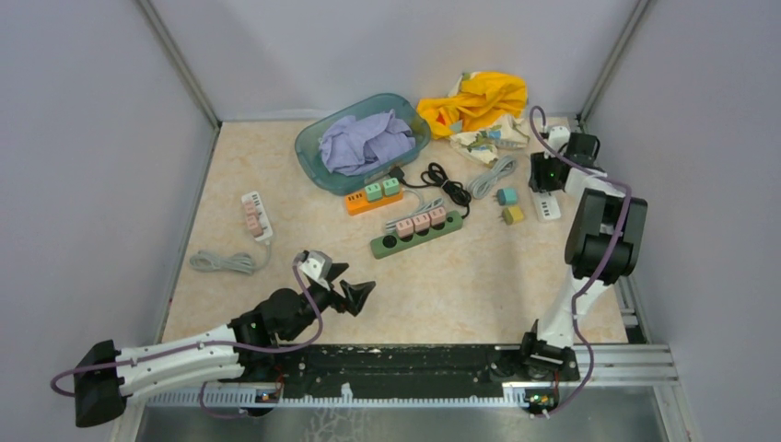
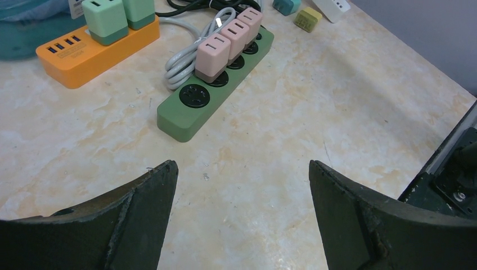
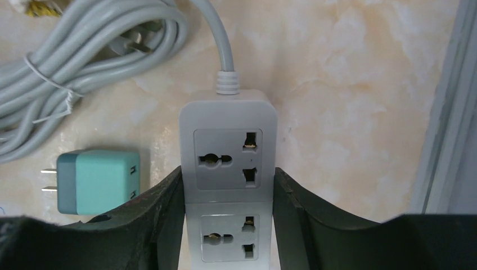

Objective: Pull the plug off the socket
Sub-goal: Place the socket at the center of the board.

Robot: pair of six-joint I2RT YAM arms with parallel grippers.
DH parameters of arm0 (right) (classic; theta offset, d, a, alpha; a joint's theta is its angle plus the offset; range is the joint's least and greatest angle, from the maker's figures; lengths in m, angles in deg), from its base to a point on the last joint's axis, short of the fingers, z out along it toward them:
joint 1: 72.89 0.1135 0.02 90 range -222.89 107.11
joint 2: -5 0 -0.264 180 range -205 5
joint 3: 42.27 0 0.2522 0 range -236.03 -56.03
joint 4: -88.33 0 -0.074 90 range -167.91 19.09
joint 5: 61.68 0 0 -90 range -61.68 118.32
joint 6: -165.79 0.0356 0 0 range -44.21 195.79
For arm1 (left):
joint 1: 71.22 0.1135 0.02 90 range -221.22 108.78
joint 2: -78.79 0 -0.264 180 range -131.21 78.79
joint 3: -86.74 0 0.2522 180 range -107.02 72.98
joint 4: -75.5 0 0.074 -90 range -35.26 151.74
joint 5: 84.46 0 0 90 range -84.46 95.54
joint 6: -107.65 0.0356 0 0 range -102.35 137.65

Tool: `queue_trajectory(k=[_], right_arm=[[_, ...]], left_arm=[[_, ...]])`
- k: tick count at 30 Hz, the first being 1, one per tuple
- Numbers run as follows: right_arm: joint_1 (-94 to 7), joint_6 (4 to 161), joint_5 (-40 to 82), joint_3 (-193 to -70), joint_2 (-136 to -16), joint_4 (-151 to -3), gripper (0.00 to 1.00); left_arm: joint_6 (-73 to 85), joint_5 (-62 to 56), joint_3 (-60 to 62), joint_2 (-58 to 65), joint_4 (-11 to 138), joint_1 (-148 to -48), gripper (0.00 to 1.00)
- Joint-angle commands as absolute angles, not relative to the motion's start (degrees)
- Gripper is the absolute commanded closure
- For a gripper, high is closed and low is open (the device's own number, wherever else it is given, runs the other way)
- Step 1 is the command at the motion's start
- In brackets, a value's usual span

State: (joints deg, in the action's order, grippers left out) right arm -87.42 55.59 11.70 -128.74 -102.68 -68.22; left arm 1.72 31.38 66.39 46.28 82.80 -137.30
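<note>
My right gripper is shut on the sides of a white power strip at the table's back right. The two sockets visible on it are empty. A loose teal plug lies just left of the strip. My left gripper is open above bare table at the front left, with nothing between its fingers. It faces a green power strip with three pink plugs seated in it and its nearest socket empty.
An orange strip holds two green plugs. A white strip with pink plugs and a grey cable lie at the left. A teal basin of purple cloth, yellow cloth, a cable coil and a yellow plug sit further back.
</note>
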Motion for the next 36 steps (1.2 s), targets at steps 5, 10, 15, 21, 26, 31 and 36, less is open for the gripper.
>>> queue_trajectory(k=[5,10,15,21,26,31,36], right_arm=[[-87.7,58.26,16.59,-132.25,-104.99,-67.5,0.81],[-87.76,58.44,16.29,-132.42,-104.73,-66.95,0.42],[-87.75,58.92,14.92,-131.99,-101.85,-67.39,0.22],[-87.79,59.3,12.26,-131.64,-96.9,-67.27,0.19],[-87.79,59.24,7.9,-131.59,-91.27,-66.1,0.19],[-87.74,58.72,-1.39,-130.99,-83.31,-63.32,0.2],[-87.74,59.36,-17.96,-127.73,-74.98,-61.57,0.2]], left_arm=[[0.75,30.24,67.19,46.71,84.95,-137.04,0.08],[0.79,29.62,67.1,46.87,84.54,-137.02,0.08],[1.0,28.93,66.65,46.88,84.0,-137.02,0.08],[2.08,28.39,65.6,46.56,83.09,-137.0,0.07],[2.98,28.21,64.54,45.89,82.53,-137.05,0.07],[4.18,28.02,63.63,44.56,82.55,-137.01,0.07],[7.05,27.54,62.14,42.43,82.53,-136.98,0.06]])
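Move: The right hand already pinches the white socket near its far end, a little above bare table at the board's far right; that spot lies straight below the hand point, about 4 cm down. Some 3 cm lower than the hand, the teal plug is 10 cm left and 2 back, the yellow plug 9 left and 7 back, and the grey cable coil 13 left and 4 ahead. From the idle left hand the spot is about 28 cm ahead, 49 right and 10 below. The right hand sinks another 1.5 cm or so to set the white socket on the table, pauses there and spreads its fingers to let go. It then climbs about 17 cm, slowly at first, swinging some 6 cm left and a little back towards the end as the fingertips tip up about 20 degrees and the wrist turns counter-clockwise, leaving the socket below. ##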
